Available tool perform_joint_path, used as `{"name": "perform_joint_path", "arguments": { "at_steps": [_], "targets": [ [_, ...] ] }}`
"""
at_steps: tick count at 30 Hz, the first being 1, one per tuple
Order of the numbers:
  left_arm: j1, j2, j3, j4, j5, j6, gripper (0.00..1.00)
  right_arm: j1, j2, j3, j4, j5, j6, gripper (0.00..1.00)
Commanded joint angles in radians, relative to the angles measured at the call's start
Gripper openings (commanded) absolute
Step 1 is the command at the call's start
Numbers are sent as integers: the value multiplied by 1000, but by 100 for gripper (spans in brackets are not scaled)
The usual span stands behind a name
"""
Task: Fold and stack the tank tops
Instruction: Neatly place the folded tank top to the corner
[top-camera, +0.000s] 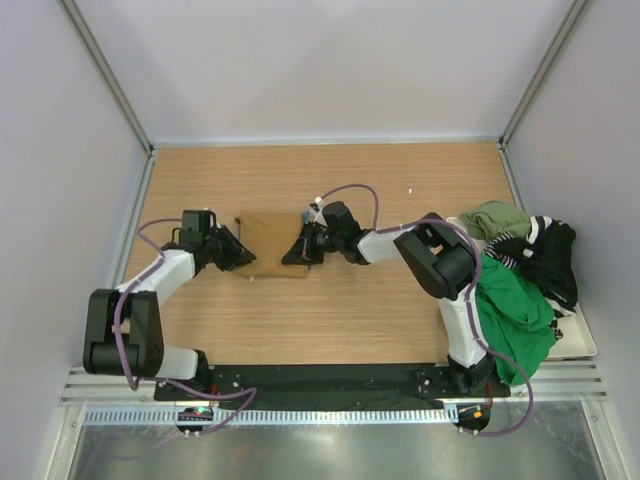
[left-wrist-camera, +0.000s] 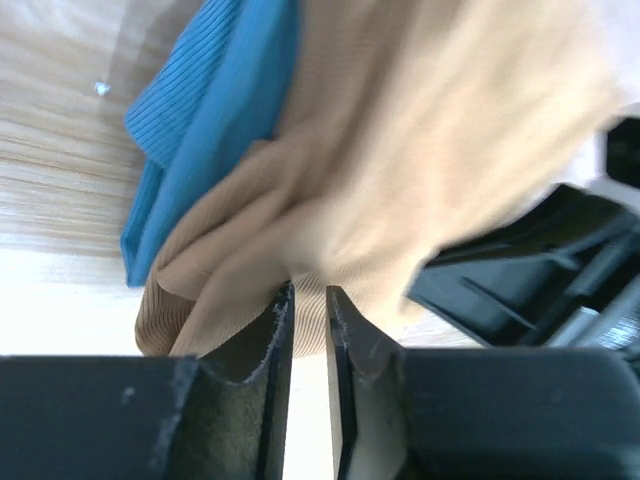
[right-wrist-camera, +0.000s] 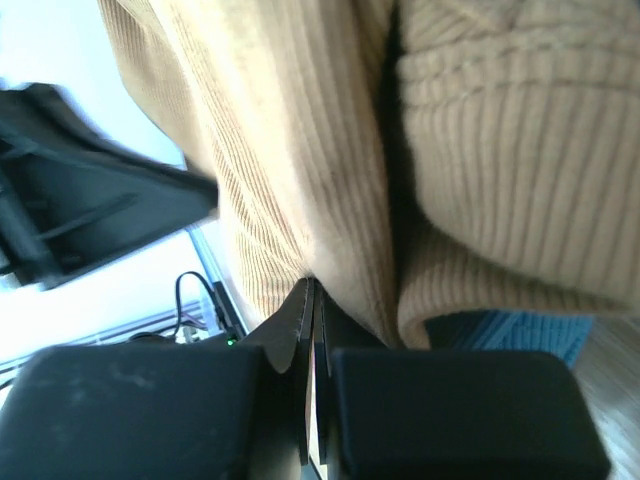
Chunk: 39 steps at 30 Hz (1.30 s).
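A tan tank top (top-camera: 272, 243) lies folded in the middle of the table, with a teal blue tank top (left-wrist-camera: 215, 100) showing under it. My left gripper (top-camera: 240, 256) is at the tan top's left edge; its jaws stand narrowly open with ribbed tan cloth (left-wrist-camera: 400, 150) beyond the tips (left-wrist-camera: 310, 292). At the right edge of the same top, my right gripper (top-camera: 296, 250) is shut, tan cloth (right-wrist-camera: 290, 130) caught at its tips (right-wrist-camera: 312, 285). A strip of teal (right-wrist-camera: 510, 330) peeks from below the tan fold there.
At the table's right side a pile of tank tops rests on a white tray (top-camera: 583, 345): bright green (top-camera: 515, 310), olive (top-camera: 492, 218) and black (top-camera: 548, 255). White walls close in the table on three sides.
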Motion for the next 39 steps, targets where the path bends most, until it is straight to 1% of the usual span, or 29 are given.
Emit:
{"name": "perform_joint_path", "arguments": {
  "at_steps": [1, 5, 10, 12, 15, 16, 18, 21, 27, 29, 30, 31, 32, 33, 34, 35, 36, 37, 38, 39],
  "targets": [
    [3, -121, 26, 3, -60, 8, 20, 2, -79, 45, -56, 46, -64, 5],
    [3, -152, 77, -16, -60, -1, 24, 0, -96, 119, -111, 56, -84, 6],
    [4, -48, 203, -11, -22, -21, 23, 0, -61, 249, -157, 64, -84, 6],
    [6, 31, 244, 0, -36, -21, 23, -2, -32, 293, -171, 78, -85, 6],
    [15, 146, 329, 14, -103, -18, 23, -18, 16, 366, -159, 95, -58, 6],
    [18, 182, 368, 20, -111, -21, 22, -26, 58, 392, -150, 95, -46, 6],
    [23, 274, 407, 38, -76, -21, 21, -41, 104, 418, -143, 92, -16, 6],
    [21, 359, 458, 53, -57, -18, 20, -54, 164, 433, -124, 87, 10, 6],
    [27, 407, 478, 95, -48, -10, 20, -86, 246, 426, -64, 60, 57, 7],
    [29, 390, 482, 112, -25, 4, 21, -100, 247, 433, -62, 40, 57, 9],
    [27, 373, 473, 130, -5, 19, 21, -103, 225, 441, -83, 30, 24, 11],
    [27, 332, 462, 139, -7, 20, 21, -103, 206, 459, -111, 30, -8, 17],
    [27, 301, 447, 162, -13, 22, 22, -100, 179, 464, -189, 44, -42, 23],
    [26, 272, 410, 176, -25, 20, 25, -97, 118, 464, -223, 64, -118, 30],
    [26, 208, 390, 190, -30, 20, 26, -92, 79, 459, -252, 93, -151, 44],
    [24, 177, 370, 210, -34, 20, 28, -92, 45, 452, -310, 116, -185, 51],
    [23, 148, 332, 213, -37, 19, 33, -91, -33, 426, -338, 144, -216, 58],
    [20, 84, 314, 213, -36, 20, 37, -91, -70, 406, -362, 203, -270, 69],
    [11, 60, 292, 249, -30, 24, 41, -91, -108, 383, -390, 230, -294, 75],
    [6, 28, 255, 257, -21, 31, 49, -91, -153, 360, -404, 254, -318, 79]
  ]
}}
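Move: The left hand is low over the near-left part of the folded brown tank top, whose far-left corner lies about 11 cm ahead and 1 cm left. The right hand is at the near-right part, with the far-right corner about 11 cm ahead and 3 cm right. The middle of the top, with the blue tank top underneath, is some 4 cm ahead of both hands, 5 cm right of the left one and 4 cm left of the right one. All of it is 2 to 3 cm below. Nearly shut fingertips lift off the near part of the brown tank top, and both hands hop forward side by side, arcing 7 to 10 cm up and coming down by its far edge to pat it, some 13 cm on for the left hand and 11 for the right, which also drifts slightly left. Both then rise and open, the right much wider, fingers tipping up. ##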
